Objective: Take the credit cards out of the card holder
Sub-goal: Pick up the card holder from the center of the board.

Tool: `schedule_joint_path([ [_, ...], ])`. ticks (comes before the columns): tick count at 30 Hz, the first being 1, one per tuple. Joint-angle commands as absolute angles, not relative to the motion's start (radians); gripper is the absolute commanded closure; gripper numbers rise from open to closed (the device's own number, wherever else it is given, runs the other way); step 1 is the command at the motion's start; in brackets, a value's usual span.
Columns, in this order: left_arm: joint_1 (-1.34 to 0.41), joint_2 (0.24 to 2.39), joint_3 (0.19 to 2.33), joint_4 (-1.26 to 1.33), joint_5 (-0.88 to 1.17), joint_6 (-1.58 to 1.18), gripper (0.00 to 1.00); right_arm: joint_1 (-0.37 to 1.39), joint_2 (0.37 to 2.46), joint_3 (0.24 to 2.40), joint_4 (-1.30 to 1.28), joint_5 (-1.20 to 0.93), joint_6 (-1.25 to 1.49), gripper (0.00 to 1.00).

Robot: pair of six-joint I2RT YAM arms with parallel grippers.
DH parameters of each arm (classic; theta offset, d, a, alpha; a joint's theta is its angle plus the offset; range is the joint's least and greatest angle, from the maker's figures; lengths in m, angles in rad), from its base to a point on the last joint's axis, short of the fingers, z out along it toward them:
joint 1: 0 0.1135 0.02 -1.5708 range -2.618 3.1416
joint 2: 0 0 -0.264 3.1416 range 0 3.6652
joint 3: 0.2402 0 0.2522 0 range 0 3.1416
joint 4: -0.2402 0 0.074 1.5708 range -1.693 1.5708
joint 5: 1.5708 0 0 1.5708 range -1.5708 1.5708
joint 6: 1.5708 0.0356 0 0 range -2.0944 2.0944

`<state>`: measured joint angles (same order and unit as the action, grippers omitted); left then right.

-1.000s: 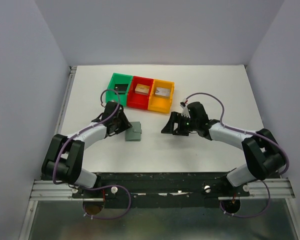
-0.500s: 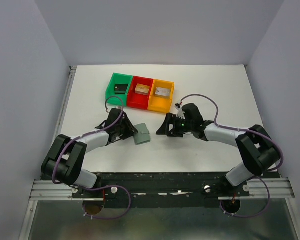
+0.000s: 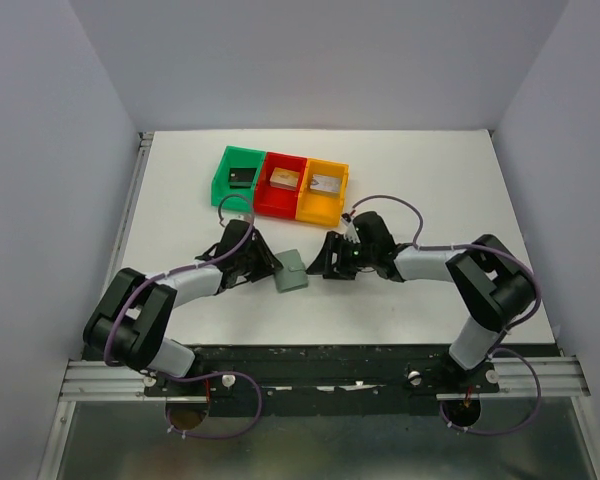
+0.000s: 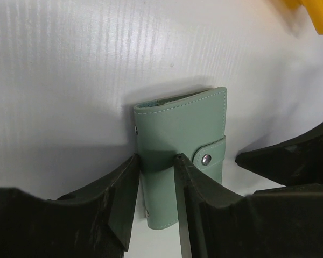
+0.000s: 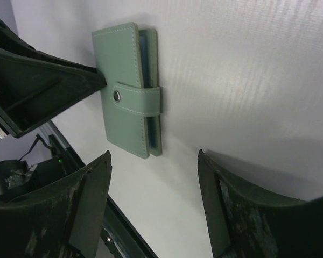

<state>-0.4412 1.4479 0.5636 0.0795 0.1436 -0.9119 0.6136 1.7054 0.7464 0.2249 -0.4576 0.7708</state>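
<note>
The card holder point(image 3: 291, 272) is a closed grey-green wallet with a snap tab, lying mid-table between the two arms. My left gripper point(image 3: 271, 267) is shut on its spine side. In the left wrist view its fingers point(image 4: 156, 159) clamp the card holder point(image 4: 178, 128) near the left edge. My right gripper point(image 3: 326, 262) stands open just right of it, with nothing between its fingers point(image 5: 153, 157). The card holder point(image 5: 124, 88) lies ahead of them, its open edge showing a pale blue lining. The credit cards are hidden inside.
A green bin point(image 3: 220, 180), a red bin point(image 3: 280, 208) and an orange bin point(image 3: 318, 213) stand in a row behind the grippers, each holding a small block. The orange bin's corner point(image 4: 312, 13) shows in the left wrist view.
My left gripper has carried the card holder to the right and turned it slightly. The right gripper has moved left toward it and its fingers have narrowed a little.
</note>
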Motion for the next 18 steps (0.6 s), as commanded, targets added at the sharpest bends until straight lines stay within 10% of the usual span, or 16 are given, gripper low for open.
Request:
schedule_joint_path([
  [1,-0.471,1.480,0.538,0.120,0.166,-0.928,0.53,0.630,1.756,0.753,0.360,-0.514,0.828,0.29],
  [18,-0.500,1.513,0.545,0.138,0.166,-0.930,0.54,0.646,1.828,0.761,0.431,-0.578,0.864,0.52],
])
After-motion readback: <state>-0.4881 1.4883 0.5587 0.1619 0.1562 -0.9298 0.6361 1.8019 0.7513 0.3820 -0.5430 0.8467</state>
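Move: The card holder lies flat and already at the left fingertips: its middle is about 3 cm to the left hand's right, 1 cm back and 1 cm lower. From the right hand it is some 6 cm to the left, 1 cm ahead and 1 cm lower. Beyond it, the yellow bin stands about 19 cm farther out and 7 cm to the right of the holder, and the red bin about 21 cm out and 2 cm to the left of it. The left hand, its half-open fingers still at the holder's left edge, pushes the holder about 2 cm to the right across the board, while the right hand comes to meet it, going some 2.5 cm left, low over the board and easing off. As it comes in, the right hand rolls about 5 degrees and narrows its fingers from three-quarters open to half, bringing one tip up to the holder's right edge just below the strap, without gripping it yet. ##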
